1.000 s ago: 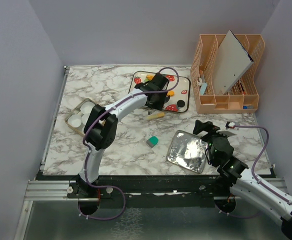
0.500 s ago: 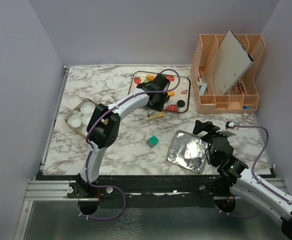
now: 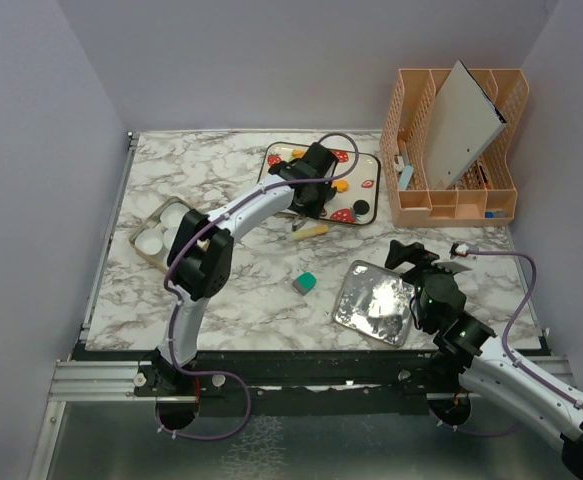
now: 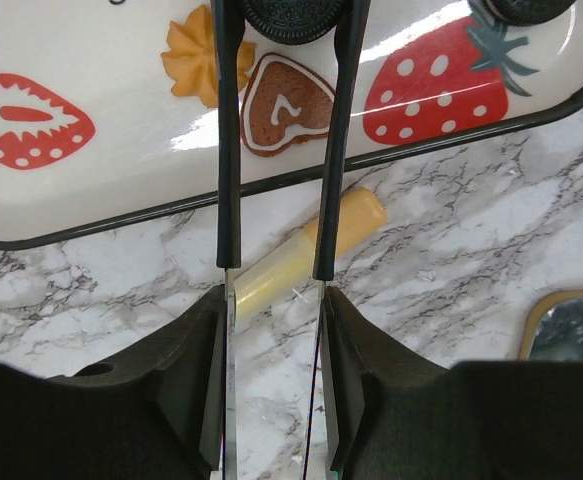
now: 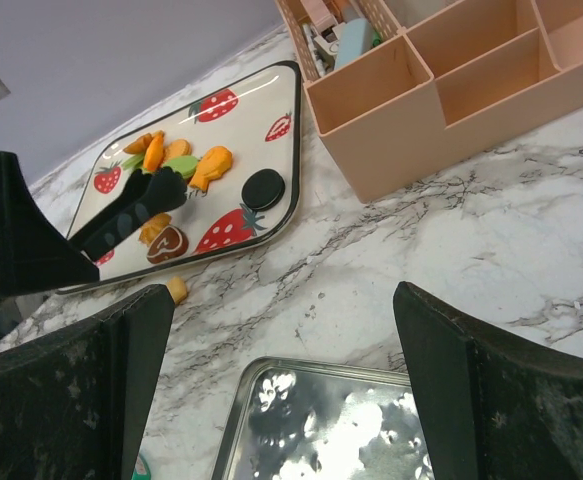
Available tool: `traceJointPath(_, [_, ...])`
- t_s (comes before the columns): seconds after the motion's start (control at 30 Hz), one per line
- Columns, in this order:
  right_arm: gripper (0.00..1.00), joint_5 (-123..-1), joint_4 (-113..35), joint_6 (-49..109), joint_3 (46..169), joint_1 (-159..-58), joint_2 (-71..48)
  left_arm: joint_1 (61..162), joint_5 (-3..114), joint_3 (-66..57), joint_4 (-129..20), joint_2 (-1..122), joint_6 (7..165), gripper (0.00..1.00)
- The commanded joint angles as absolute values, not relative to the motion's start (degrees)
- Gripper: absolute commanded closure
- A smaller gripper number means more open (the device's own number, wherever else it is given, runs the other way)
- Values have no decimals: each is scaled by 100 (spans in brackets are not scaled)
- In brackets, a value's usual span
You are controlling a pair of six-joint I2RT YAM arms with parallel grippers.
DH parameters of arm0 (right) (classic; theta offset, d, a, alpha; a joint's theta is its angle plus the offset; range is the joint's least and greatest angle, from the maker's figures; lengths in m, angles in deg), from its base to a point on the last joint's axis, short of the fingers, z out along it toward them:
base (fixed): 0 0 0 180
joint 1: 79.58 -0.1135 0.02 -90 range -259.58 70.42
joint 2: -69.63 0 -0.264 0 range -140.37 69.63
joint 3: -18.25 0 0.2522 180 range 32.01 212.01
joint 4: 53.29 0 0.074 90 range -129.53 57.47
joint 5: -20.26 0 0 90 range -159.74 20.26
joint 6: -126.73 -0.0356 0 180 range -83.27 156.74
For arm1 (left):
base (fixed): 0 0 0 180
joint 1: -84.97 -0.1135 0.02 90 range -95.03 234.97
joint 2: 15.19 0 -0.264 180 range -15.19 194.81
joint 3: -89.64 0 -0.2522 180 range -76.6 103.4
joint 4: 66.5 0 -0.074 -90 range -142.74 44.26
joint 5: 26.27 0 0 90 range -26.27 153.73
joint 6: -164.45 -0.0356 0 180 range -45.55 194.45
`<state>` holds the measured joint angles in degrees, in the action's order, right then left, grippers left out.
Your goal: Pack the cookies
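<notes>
My left gripper (image 4: 273, 300) is shut on a pair of black tongs (image 4: 229, 150) and hovers over the strawberry-print tray (image 3: 371, 180). The tongs' two arms straddle a black round cookie (image 4: 291, 15) at the top edge of the left wrist view. Under them lie a brown heart cookie (image 4: 286, 105) and an orange flower cookie (image 4: 196, 65). More cookies lie on the tray: orange (image 5: 211, 165), green (image 5: 176, 165) and black (image 5: 264, 188). My right gripper (image 5: 281, 380) is open and holds nothing, above a shiny metal tin (image 3: 376, 303).
A yellow stick (image 3: 311, 230) lies on the marble just off the tray's near rim. A teal block (image 3: 305, 283) sits mid-table. A tin with white cups (image 3: 166, 232) is at the left. A peach organiser (image 3: 456, 150) stands at the back right.
My left gripper has squeezed the tongs narrower and edged slightly further over the tray. The right arm has not moved.
</notes>
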<state>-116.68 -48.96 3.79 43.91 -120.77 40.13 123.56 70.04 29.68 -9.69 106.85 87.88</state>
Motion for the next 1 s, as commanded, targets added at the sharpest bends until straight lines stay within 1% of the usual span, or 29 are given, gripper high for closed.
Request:
traceJointPath(0.0, [0, -11879, -4903, 334, 4335, -12089, 4046, 12344, 7125, 2971, -980, 9969, 8797, 74])
traceJointPath(0.1, [0, -11890, -4891, 326, 4335, -12089, 4050, 12327, 7144, 2802, -985, 9756, 8818, 80])
traceJointPath(0.27, [0, -11871, -4884, 315, 4326, -12089, 4064, 12157, 7233, 2369, -984, 9339, 8896, 83])
traceJointPath(0.47, [0, -11829, -4888, 308, 4326, -12089, 4046, 11877, 7357, 1572, -1024, 8600, 8914, 86])
traceJointPath(0.77, [0, -11770, -4883, 281, 4343, -12089, 3936, 10864, 7510, 141, -1124, 7103, 8943, 95])
traceJointPath(0.97, [0, -11738, -4902, 267, 4352, -12089, 3876, 10066, 7412, -534, -1187, 6330, 8924, 98])
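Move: The box of white paper cups, where the held cookie is bound, lies about 32 cm to the left hand's left and 6 cm back, some 8 cm lower. The black cookie in the tongs' tips is about 5 cm ahead, 4 cm right and 8 cm below. The heart cookie lies 2 cm ahead and 2 cm right, the cream tube 3 cm back and straight below. From the right hand the box is roughly 56 cm left and 8 cm ahead. The black cookie, already pinched in the tongs' tips, is raised from the tray by the left hand, which first climbs about 6 cm nearly straight up. It then sweeps some 20 cm left, with about 5 cm back and a little more rise, towards the box of paper cups, turning roughly 20 degrees counter-clockwise while the fingers keep the tongs squeezed. ##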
